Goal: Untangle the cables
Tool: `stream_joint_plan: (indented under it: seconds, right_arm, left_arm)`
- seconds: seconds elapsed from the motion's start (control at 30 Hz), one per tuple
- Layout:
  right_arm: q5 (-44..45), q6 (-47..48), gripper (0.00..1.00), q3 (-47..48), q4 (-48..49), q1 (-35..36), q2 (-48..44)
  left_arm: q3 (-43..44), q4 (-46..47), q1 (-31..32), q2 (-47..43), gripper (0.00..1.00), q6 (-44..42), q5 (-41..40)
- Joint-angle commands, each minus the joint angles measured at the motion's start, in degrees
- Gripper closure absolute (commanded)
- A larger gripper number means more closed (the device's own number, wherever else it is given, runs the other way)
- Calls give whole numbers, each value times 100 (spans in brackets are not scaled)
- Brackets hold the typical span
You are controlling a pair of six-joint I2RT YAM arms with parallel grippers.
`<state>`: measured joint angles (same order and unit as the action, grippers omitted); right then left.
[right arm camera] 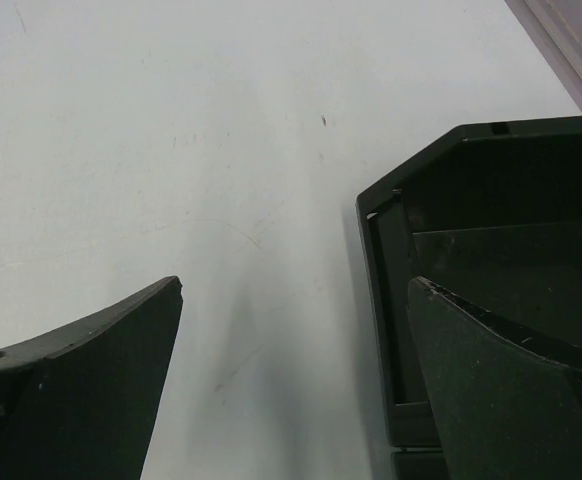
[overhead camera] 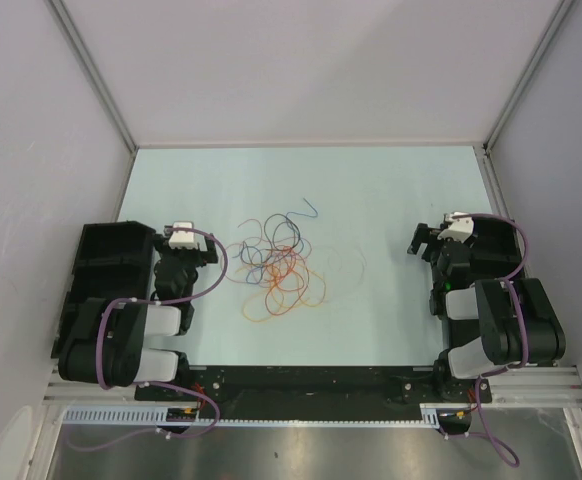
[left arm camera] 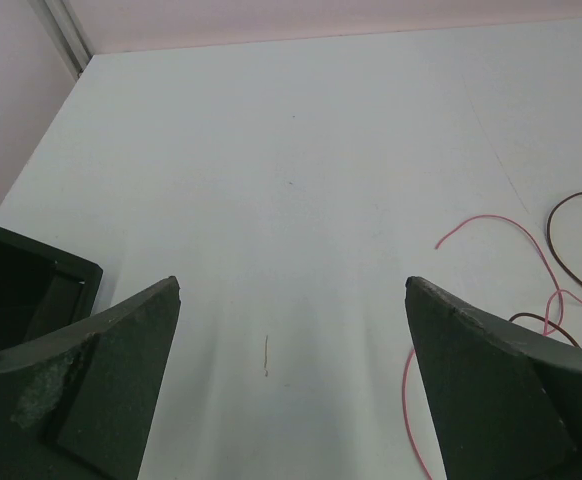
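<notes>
The cables lie in one loose tangle (overhead camera: 276,265) at the middle of the pale table, with orange loops (overhead camera: 281,292), dark blue strands (overhead camera: 306,208) and red strands mixed in. I cannot make out a pale yellow cable. My left gripper (overhead camera: 184,248) is open and empty, just left of the tangle. The left wrist view shows it (left arm camera: 291,285) over bare table, with a red cable (left arm camera: 511,225) and a dark cable (left arm camera: 569,200) at the right edge. My right gripper (overhead camera: 420,238) is open and empty, well right of the tangle. It is over bare table in the right wrist view (right arm camera: 293,285).
A black tray (overhead camera: 111,258) stands left of my left arm and also shows in the left wrist view (left arm camera: 21,290). Another black tray (overhead camera: 493,250) is under my right arm and is beside the right finger in the right wrist view (right arm camera: 491,200). White walls enclose the table.
</notes>
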<state>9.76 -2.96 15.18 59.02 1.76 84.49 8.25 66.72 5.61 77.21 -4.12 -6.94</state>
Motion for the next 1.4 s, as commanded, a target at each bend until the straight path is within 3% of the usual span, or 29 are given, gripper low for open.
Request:
stream_joint_plan:
  seconds: [0.0, 0.47, 0.53, 0.77, 0.9, 1.0, 1.03, 1.1, 1.13, 1.17, 1.2, 1.27, 1.3, 1.33, 1.37]
  right_arm:
    - [17, 59, 0, 38, 232, 0, 15]
    - [0, 50, 0, 29, 232, -9, 6]
    - [332, -72, 1, 64, 154, 26, -81]
    - [501, 32, 0, 845, -1758, 70, -757]
    - [650, 489, 0, 1355, -2667, 421, -1478]
    - [835, 324, 0, 1584, -3168, 675, -1953]
    - [765, 166, 0, 1793, -3308, 764, -2075]
    - [502, -141, 0, 2119, -3870, 948, -2392]
    - [153, -213, 0, 2477, -4055, 1210, -2480]
    - [-190, -266, 0, 2646, -4457, 1352, -2612]
    - [-1264, -362, 0, 2761, -4626, 1449, -2648]
    - [-2290, -661, 0, 2771, -4541, 1459, -2701]
    - [-2451, -1863, 0, 2597, -4201, 1468, -2649]
    - [-2487, -2553, 0, 2456, -3919, 1346, -2552]
    - [-2897, -2926, 0, 2446, -3733, 1240, -2195]
  left_arm:
    - [45, 280, -24, -57, 0, -10, 61]
    - [54, 263, -60, -48, 0, 8, 105]
    - [63, 228, -77, -57, 0, 43, 132]
    - [89, 192, -95, -57, 0, 69, 131]
    - [133, 123, -95, -39, 0, 113, 9]
    - [176, -52, -86, -205, 0, 148, -193]
    - [281, -410, -77, -380, 0, 148, -229]
    - [1087, -2603, -77, -1081, 0, 531, -430]
    - [1509, -3386, -77, -1233, 0, 996, -631]
    - [2496, -5142, -77, -1296, 0, 1514, -920]
    - [2984, -5952, -77, -1209, 0, 2381, -1002]
    - [3726, -7254, -77, -937, 0, 3028, -1517]
    - [3832, -7783, -129, -492, 0, 4301, -1582]
    - [4112, -8240, -400, -235, 0, 4915, -1374]
    - [4297, -8419, -542, 115, 0, 4477, 360]
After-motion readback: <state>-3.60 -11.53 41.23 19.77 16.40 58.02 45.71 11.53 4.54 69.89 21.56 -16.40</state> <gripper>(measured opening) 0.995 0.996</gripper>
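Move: Some 23 cm to the left hand's right and 4 cm back lies the middle of the cable tangle, about 10 cm below it; the black bin is roughly 17 cm to that hand's left and 4 cm back. From the right hand, the tangle is about 40 cm left, 5 cm back and 8 cm lower, while the black tray lies some 12 cm right and 4 cm back. Rising about 20 cm from beside its tray, the wide-open right hand then swings some 15 cm left to the cables' side, its fingers tipping up and turning counter-clockwise. The left hand, also open and empty, sets off late: up about 10 cm and forward 6, rolling its left side down and turning counter-clockwise. Neither touches the cables. ##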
